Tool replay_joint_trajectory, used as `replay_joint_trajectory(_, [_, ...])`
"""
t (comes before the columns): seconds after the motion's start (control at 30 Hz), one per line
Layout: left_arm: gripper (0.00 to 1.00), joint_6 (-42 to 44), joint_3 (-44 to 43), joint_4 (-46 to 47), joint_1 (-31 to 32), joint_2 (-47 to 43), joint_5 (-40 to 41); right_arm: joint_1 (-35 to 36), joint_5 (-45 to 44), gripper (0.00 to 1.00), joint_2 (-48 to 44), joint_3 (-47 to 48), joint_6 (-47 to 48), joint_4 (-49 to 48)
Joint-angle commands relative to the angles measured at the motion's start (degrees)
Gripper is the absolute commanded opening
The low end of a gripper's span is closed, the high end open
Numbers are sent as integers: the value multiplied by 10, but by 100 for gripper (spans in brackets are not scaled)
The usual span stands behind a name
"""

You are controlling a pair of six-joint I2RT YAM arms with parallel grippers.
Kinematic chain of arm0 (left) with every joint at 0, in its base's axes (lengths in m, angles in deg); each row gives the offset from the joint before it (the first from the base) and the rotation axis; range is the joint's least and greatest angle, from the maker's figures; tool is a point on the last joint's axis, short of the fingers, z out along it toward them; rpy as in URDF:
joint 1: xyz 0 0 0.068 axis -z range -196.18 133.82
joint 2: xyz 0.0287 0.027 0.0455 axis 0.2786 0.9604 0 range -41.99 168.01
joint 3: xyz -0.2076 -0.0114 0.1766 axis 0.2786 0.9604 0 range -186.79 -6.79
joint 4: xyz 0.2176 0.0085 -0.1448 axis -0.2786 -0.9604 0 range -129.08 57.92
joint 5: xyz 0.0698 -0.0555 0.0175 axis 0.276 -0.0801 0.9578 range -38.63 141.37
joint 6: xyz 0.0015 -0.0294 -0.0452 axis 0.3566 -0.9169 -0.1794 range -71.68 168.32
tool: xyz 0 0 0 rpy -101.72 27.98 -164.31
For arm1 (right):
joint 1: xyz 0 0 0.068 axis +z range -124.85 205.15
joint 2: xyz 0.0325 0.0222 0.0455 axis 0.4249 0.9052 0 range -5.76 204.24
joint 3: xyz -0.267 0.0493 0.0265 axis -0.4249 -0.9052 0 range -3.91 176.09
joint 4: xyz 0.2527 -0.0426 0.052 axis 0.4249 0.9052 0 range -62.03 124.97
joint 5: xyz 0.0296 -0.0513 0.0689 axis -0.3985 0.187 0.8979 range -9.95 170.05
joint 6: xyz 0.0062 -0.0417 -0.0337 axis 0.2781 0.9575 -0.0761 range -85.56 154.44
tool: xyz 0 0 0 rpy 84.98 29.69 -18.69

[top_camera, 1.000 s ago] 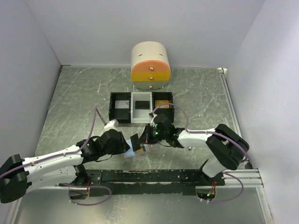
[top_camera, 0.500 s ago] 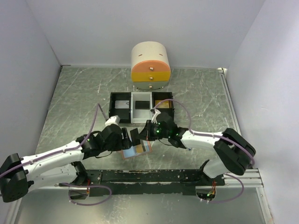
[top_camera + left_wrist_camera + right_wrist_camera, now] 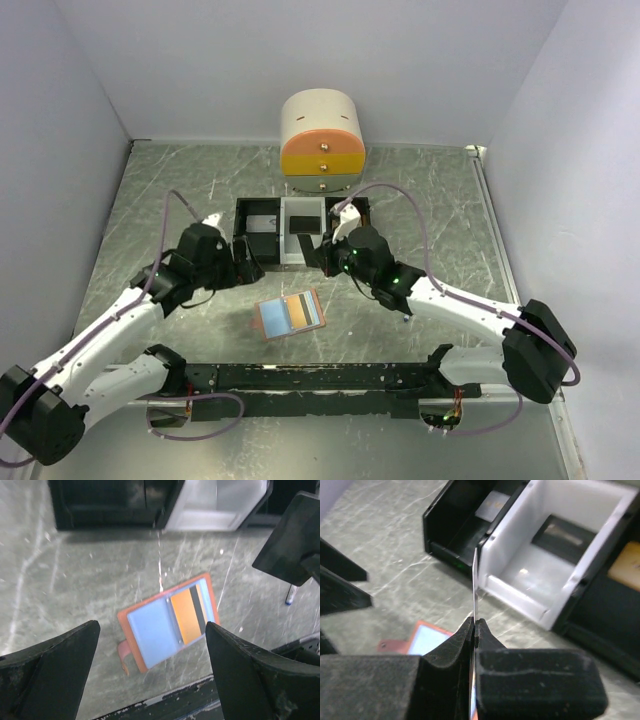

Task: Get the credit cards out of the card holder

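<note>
The tan card holder (image 3: 290, 315) lies open and flat on the table, light blue lining up. An orange credit card (image 3: 186, 614) with a dark stripe still sits in its right pocket. My left gripper (image 3: 246, 268) hangs open above and to the left of it, and in the left wrist view the card holder (image 3: 167, 622) shows between the wide-spread fingers of the left gripper (image 3: 151, 626). My right gripper (image 3: 474, 625) is shut on a thin dark credit card (image 3: 475, 580), seen edge-on. It holds the card above the table between the holder and the trays.
A row of trays (image 3: 243, 243) stands behind the holder: a black one with a grey card (image 3: 262, 223), a white one (image 3: 495, 582) with a black card (image 3: 560, 532), and a black one with an orange-gold card (image 3: 627, 562). A small drawer cabinet (image 3: 322, 145) is at the back. A pen (image 3: 290, 594) lies to the right.
My left gripper opened wide and drew back left, away from the holder. My right gripper pulled the dark card out and carried it toward the trays. The holder now lies free.
</note>
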Motion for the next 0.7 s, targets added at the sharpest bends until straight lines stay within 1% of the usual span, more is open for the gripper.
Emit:
replay_joint_trajectory(0.0, [100, 81, -68, -62, -60, 4, -31, -3, -87, 0, 4, 32, 185, 39])
replay_joint_trajectory(0.07, [99, 104, -91, -87, -87, 17, -24, -3, -130, 0, 15, 48, 227, 55])
replay_joint_trajectory(0.1, [99, 117, -99, -95, -100, 20, -25, -2, -137, 0, 20, 54, 251, 57])
replay_joint_trajectory(0.17, [100, 138, -113, -107, -124, 21, -23, -3, -125, 0, 31, 64, 305, 53])
replay_joint_trajectory(0.23, [99, 145, -120, -109, -140, 15, -6, -2, -106, 0, 46, 73, 363, 49])
replay_joint_trajectory(0.33, [99, 144, -129, -116, -141, -4, 57, -2, -97, 0, 72, 90, 425, 47])
replay_joint_trajectory(0.4, [99, 157, -120, -99, -141, -38, 70, -3, -80, 0, 93, 110, 471, 55])
replay_joint_trajectory(0.5, [99, 155, -64, -54, -141, -93, 112, -3, -53, 0, 122, 127, 525, 53])
replay_joint_trajectory(0.6, [99, 150, -78, -73, -141, -99, 112, -6, -33, 0, 155, 146, 559, 50])
replay_joint_trajectory(0.67, [100, 143, -71, -73, -141, -101, 131, -11, -21, 0, 176, 159, 574, 47])
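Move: The white tray, where the right hand is taking the black credit card, has its middle about 10 cm ahead of that hand, 4 cm to its left and 11 cm below. At about the same distance ahead, a black tray stands on each side: the left tray some 15 cm left, the right tray 7 cm right. The card holder lies roughly 10 cm back and 7 cm left. From the empty left hand the white tray is about 10 cm ahead and 12 cm right. Still pinching the black card, the right hand carries it about 7 cm forward towards the white tray, bowing a couple of centimetres right before coming back left and sinking slightly late on, while rolling some 50 degrees counter-clockwise as seen from behind the hand. The left hand, empty and already wide open, draws off to the left and up, away from the card holder, going a little forward at first. ##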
